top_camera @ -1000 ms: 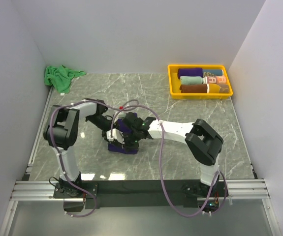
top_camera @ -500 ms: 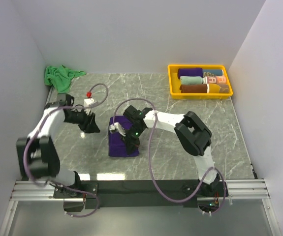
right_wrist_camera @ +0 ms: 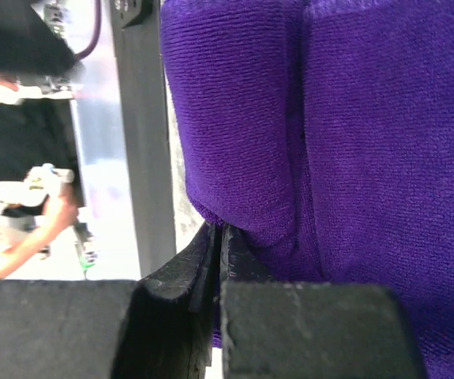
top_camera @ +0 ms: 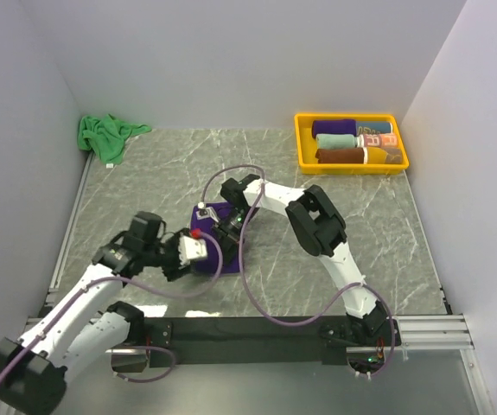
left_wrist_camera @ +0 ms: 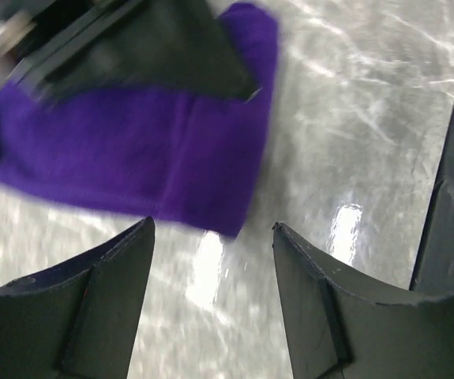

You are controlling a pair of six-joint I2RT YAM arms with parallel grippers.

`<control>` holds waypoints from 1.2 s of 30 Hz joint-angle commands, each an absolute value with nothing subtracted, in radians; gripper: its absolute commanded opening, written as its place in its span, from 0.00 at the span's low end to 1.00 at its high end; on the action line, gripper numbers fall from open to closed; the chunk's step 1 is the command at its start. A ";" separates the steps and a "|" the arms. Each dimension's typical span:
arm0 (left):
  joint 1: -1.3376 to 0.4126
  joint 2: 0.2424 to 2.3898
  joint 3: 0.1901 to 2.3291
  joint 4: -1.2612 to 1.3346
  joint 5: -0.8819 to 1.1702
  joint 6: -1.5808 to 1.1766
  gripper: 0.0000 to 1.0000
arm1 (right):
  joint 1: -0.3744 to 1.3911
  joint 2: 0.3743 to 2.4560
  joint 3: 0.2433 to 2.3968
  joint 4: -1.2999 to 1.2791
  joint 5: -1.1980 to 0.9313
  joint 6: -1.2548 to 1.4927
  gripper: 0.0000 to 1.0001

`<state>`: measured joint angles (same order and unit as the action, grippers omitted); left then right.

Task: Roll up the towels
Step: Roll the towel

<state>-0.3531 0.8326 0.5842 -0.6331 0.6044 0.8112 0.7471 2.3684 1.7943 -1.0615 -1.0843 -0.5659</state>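
The dark purple towel (top_camera: 225, 251) lies folded at the table's middle, mostly covered by both grippers. My right gripper (top_camera: 231, 223) sits on its near part. In the right wrist view its jaws (right_wrist_camera: 220, 230) are pressed together on a fold of the towel (right_wrist_camera: 345, 142). My left gripper (top_camera: 198, 251) is at the towel's near-left edge. In the left wrist view it (left_wrist_camera: 211, 230) is open and empty, with the towel's (left_wrist_camera: 132, 158) corner just beyond its fingertips. The green towel (top_camera: 105, 136) lies crumpled in the far left corner.
A yellow tray (top_camera: 305, 160) holding several rolled towels stands at the far right. White walls close in the table on the left, back and right. A purple cable loops over the table near the grippers.
My left arm has swung from the table's left side down toward the near edge, and its gripper now points at the purple towel. My right gripper has stayed in place on the towel.
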 commanded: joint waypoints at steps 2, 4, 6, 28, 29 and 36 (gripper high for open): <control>-0.546 0.853 0.551 -0.434 0.393 0.761 0.67 | 0.730 2.459 1.856 -1.106 -1.009 -0.591 0.00; -0.633 0.903 0.542 -0.382 0.317 0.755 0.66 | 0.724 2.474 1.865 -1.106 -1.023 -0.577 0.00; -0.681 0.937 0.531 -0.356 0.299 0.768 0.66 | 0.719 2.488 1.882 -1.109 -1.026 -0.566 0.00; -0.542 1.422 0.711 -0.717 0.547 0.891 0.01 | 0.589 2.205 1.743 -0.838 -1.039 -0.292 0.52; -0.526 1.440 0.728 -0.735 0.558 0.900 0.01 | 0.577 2.139 1.718 -0.803 -1.028 -0.269 0.53; -0.447 1.684 0.916 -0.929 0.667 0.960 0.01 | 0.419 1.829 1.481 -0.566 -0.875 -0.155 0.53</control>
<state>-0.4770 1.5669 0.8913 -0.6968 0.6430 0.9039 0.4625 1.9644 1.5440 -0.7170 -0.9653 -0.2203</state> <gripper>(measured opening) 0.045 0.531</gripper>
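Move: The purple towel's rolled near edge, where the open left fingers will shut, lies about 7 cm below the left hand, some 5 cm to its right and 2 cm ahead. Its flat part lies about 8 cm ahead of that hand, 8 cm to the right and 8 cm below. The right fingers are already shut on the roll from its right side; the left hand's grip spot is roughly 4 cm to their left, level with them. Held still by the shut right fingers, the rolled edge is taken over by the left hand, which comes about 7 cm down and 5 cm right, closes and pinches it, then turns some 30 degrees in the forward-rolling sense almost on the spot. Once the left has shut, the right opens, lets go and sweeps forward, up and right, away from the towel. ##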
